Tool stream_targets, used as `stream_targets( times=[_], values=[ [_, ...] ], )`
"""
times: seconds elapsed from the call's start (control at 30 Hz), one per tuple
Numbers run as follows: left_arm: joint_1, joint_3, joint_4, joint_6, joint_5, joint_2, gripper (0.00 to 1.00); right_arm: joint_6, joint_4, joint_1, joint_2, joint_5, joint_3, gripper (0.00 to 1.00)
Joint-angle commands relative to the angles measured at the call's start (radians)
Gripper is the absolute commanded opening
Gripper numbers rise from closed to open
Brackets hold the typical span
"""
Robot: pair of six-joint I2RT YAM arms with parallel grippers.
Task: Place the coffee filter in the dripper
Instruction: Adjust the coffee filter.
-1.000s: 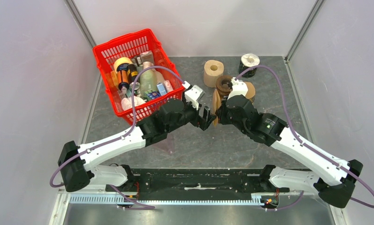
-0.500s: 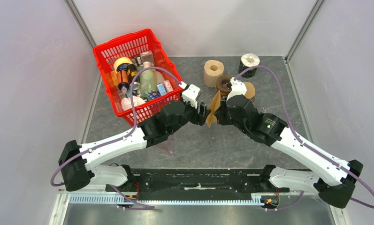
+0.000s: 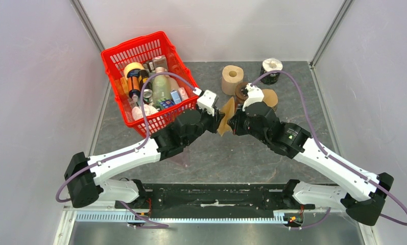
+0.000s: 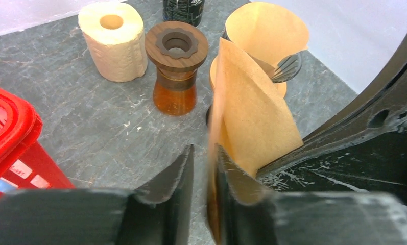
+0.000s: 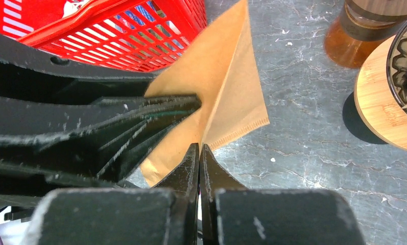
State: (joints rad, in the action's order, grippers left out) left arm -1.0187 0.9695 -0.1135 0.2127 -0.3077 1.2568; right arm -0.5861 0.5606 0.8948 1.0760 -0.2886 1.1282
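The brown paper coffee filter (image 3: 225, 115) hangs above the table between the two arms. My right gripper (image 5: 199, 147) is shut on the filter (image 5: 226, 87) at its lower seam. My left gripper (image 4: 205, 149) stands narrowly open around the filter (image 4: 252, 117). The paper's edge lies against the right finger, with a gap to the left finger. The dripper (image 3: 268, 97) stands behind, a wooden ring (image 5: 380, 109) around a black ribbed cone. A tan paper cone (image 4: 267, 30) stands up in it.
An amber glass carafe with a wooden lid (image 4: 175, 76) stands just left of the dripper. A paper roll (image 3: 232, 78) and a black can (image 3: 271, 69) are behind. A red basket (image 3: 120, 64) full of items sits at the back left.
My left gripper has come in to the filter and its jaws have narrowed around the paper's edge. The filter and my right gripper have shifted slightly left.
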Motion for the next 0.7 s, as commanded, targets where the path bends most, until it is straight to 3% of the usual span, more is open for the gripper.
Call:
stream_targets(
  times=[0.0, 0.1, 0.27, 0.57, 0.67],
  values=[
    [-0.004, 0.035, -0.046, 0.011, -0.067, 0.018, 0.18, 0.009, -0.006, 0.004, -0.004, -0.063, 0.025, 0.00],
    [-0.003, 0.034, -0.031, 0.016, -0.156, 0.018, 0.12, -0.020, 0.046, 0.004, -0.007, -0.140, 0.027, 0.00],
    [-0.004, 0.035, -0.006, 0.014, -0.260, 0.023, 0.09, -0.063, 0.106, 0.004, -0.014, -0.187, 0.020, 0.00],
    [-0.006, 0.044, 0.022, -0.028, -0.292, 0.032, 0.08, -0.098, 0.190, 0.004, -0.018, -0.287, 0.031, 0.00],
    [-0.006, 0.050, 0.029, -0.048, -0.233, 0.029, 0.09, -0.080, 0.183, 0.004, -0.008, -0.291, 0.038, 0.00]
  ],
)
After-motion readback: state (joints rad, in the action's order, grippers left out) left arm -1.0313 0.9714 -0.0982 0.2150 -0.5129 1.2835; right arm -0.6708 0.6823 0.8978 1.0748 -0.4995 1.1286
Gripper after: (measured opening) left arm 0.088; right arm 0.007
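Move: The coffee filter hangs folded between the hands, still pinched by the right: its middle is about 2 cm ahead and 3 cm right of the left hand, whose part-open fingers already straddle one edge, and about 2 cm ahead and 2 cm left of the right hand. From the right hand, the dripper stands some 9 cm ahead, 15 cm right and 12 cm lower; the wooden-topped jar is 12 cm ahead, 5 cm right and 14 cm lower. Apart from each other the hands draw, once the left fingers have closed from part-open and pinched the near wall of the filter. The left goes forward and left about 3 cm, the right some 4 cm right and a little down, still pinching the other side; each wrist swings outward roughly 10 degrees, the left counter-clockwise, the right clockwise. ##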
